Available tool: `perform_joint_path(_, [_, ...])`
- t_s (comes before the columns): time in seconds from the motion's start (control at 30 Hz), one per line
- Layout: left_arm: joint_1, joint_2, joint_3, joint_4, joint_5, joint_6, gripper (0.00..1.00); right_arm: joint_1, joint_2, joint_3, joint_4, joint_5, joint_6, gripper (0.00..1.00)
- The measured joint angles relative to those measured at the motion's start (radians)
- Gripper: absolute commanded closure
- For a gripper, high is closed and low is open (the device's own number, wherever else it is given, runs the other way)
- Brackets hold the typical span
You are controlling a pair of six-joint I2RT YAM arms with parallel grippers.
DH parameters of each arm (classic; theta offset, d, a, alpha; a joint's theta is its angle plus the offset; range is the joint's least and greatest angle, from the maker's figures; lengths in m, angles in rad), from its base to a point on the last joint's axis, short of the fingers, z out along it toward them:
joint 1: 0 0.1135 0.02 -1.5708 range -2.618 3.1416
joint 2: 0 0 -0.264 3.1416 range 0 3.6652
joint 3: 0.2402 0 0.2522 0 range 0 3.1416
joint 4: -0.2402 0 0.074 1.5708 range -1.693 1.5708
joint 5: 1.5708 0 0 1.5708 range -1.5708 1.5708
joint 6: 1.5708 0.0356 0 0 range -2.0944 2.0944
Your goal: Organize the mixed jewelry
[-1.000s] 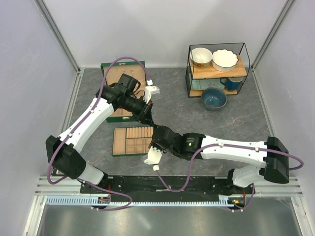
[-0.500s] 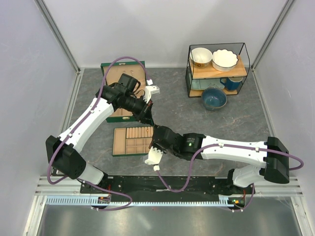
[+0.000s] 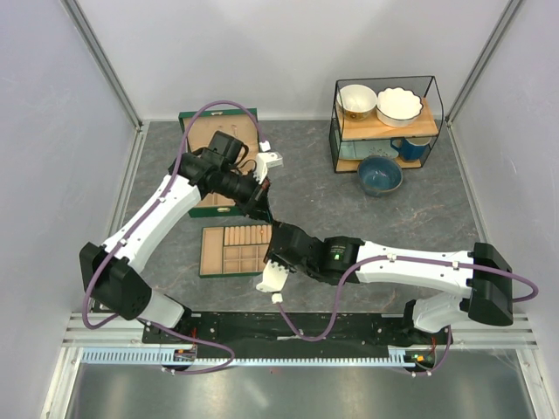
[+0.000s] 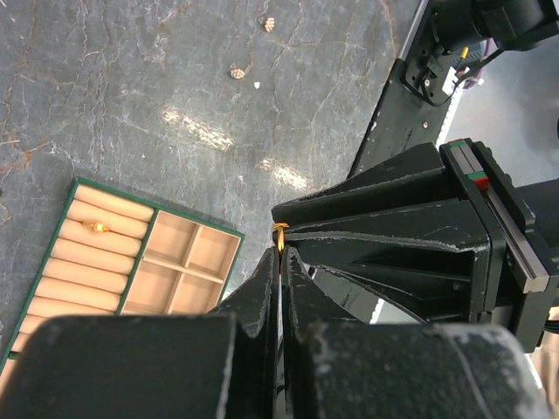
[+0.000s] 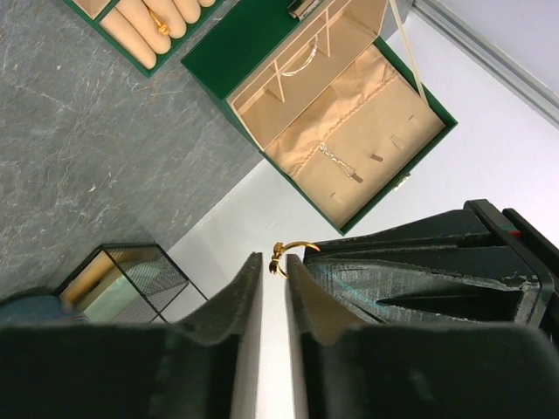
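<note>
A small gold ring point(image 4: 279, 234) sits pinched at the tips of my left gripper point(image 4: 281, 253), which is shut on it in mid-air above the table. My right gripper point(image 5: 273, 260) meets it tip to tip; its jaws stand a little apart, with the ring's point(image 5: 290, 251) head between them. In the top view the two grippers touch noses, left point(image 3: 264, 212) and right point(image 3: 272, 230), beside the tan tray point(image 3: 234, 250). Another gold ring point(image 4: 96, 227) lies in the tray's rolls point(image 4: 87, 262). Two small studs point(image 4: 237, 71) point(image 4: 268, 24) lie on the grey table.
The open green box point(image 3: 218, 131) stands at the back left, with a thin chain point(image 5: 336, 161) in its lining. A wire rack point(image 3: 384, 122) with bowls and a mug is at the back right, with a blue bowl point(image 3: 380, 175) in front of it.
My left jaws have closed on the ring. My right jaws have parted slightly. Both arms have stayed in place.
</note>
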Motion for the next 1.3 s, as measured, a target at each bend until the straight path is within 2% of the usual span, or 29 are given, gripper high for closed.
perform_joint_path(0.13, [0.000, -0.013, -0.005, 0.001, 0.000, 0.000, 0.98, 0.000, 0.000, 0.000, 0.000, 0.002, 0.006, 0.64])
perform_joint_path(0.3, [0.001, -0.024, -0.006, 0.010, -0.009, 0.000, 0.99, 0.000, 0.000, 0.000, -0.009, 0.002, 0.031, 0.43])
perform_joint_path(0.5, [0.005, -0.047, -0.006, 0.034, -0.034, -0.008, 0.99, 0.008, -0.002, 0.006, -0.022, 0.011, 0.105, 0.39])
perform_joint_path(0.63, [0.013, -0.049, 0.002, 0.079, -0.076, -0.020, 0.99, 0.024, -0.002, 0.071, -0.043, -0.009, 0.204, 0.40])
perform_joint_path(0.8, [0.056, -0.049, 0.049, 0.125, -0.101, -0.051, 0.99, 0.031, 0.005, 0.316, -0.066, -0.026, 0.397, 0.41])
perform_joint_path(0.97, [0.162, -0.026, 0.144, 0.199, -0.068, -0.129, 0.99, 0.006, -0.001, 0.491, -0.087, -0.071, 0.626, 0.37])
perform_joint_path(1.07, [0.213, -0.013, 0.159, 0.273, -0.014, -0.201, 0.98, -0.113, 0.020, 0.634, -0.147, -0.154, 0.795, 0.36])
perform_joint_path(1.2, [0.237, 0.000, 0.143, 0.377, 0.082, -0.303, 0.98, -0.371, 0.090, 0.866, -0.191, -0.291, 1.020, 0.36])
perform_joint_path(1.3, [0.240, 0.002, 0.117, 0.444, 0.148, -0.358, 0.98, -0.565, 0.105, 0.922, -0.206, -0.454, 1.185, 0.36])
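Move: The ring tray's rolls lie about 6 cm to the left of the left hand, some 2 cm farther out and about 19 cm below; the open jewelry box is about 15 cm ahead and 11 cm to its left. The gold ring is already at the left hand's shut fingertips, right between the loosening right fingertips. From the right hand the two small studs lie about 3 cm back, some 13 and 19 cm to the right. The right fingers, already slightly parted, open on to about two-thirds and come free of the gold ring; the right hand lifts clear, rising about 27 cm while rolling through roughly 90 degrees, its path bending from nearly straight up to forward and rightward, away from the left hand. The left hand keeps the ring pinched and, after a slow start, carries it up and forward about 11 cm each way, away from the ring tray, while its wrist swings some 20 degrees counter-clockwise and its fingertips tilt up towards level. ##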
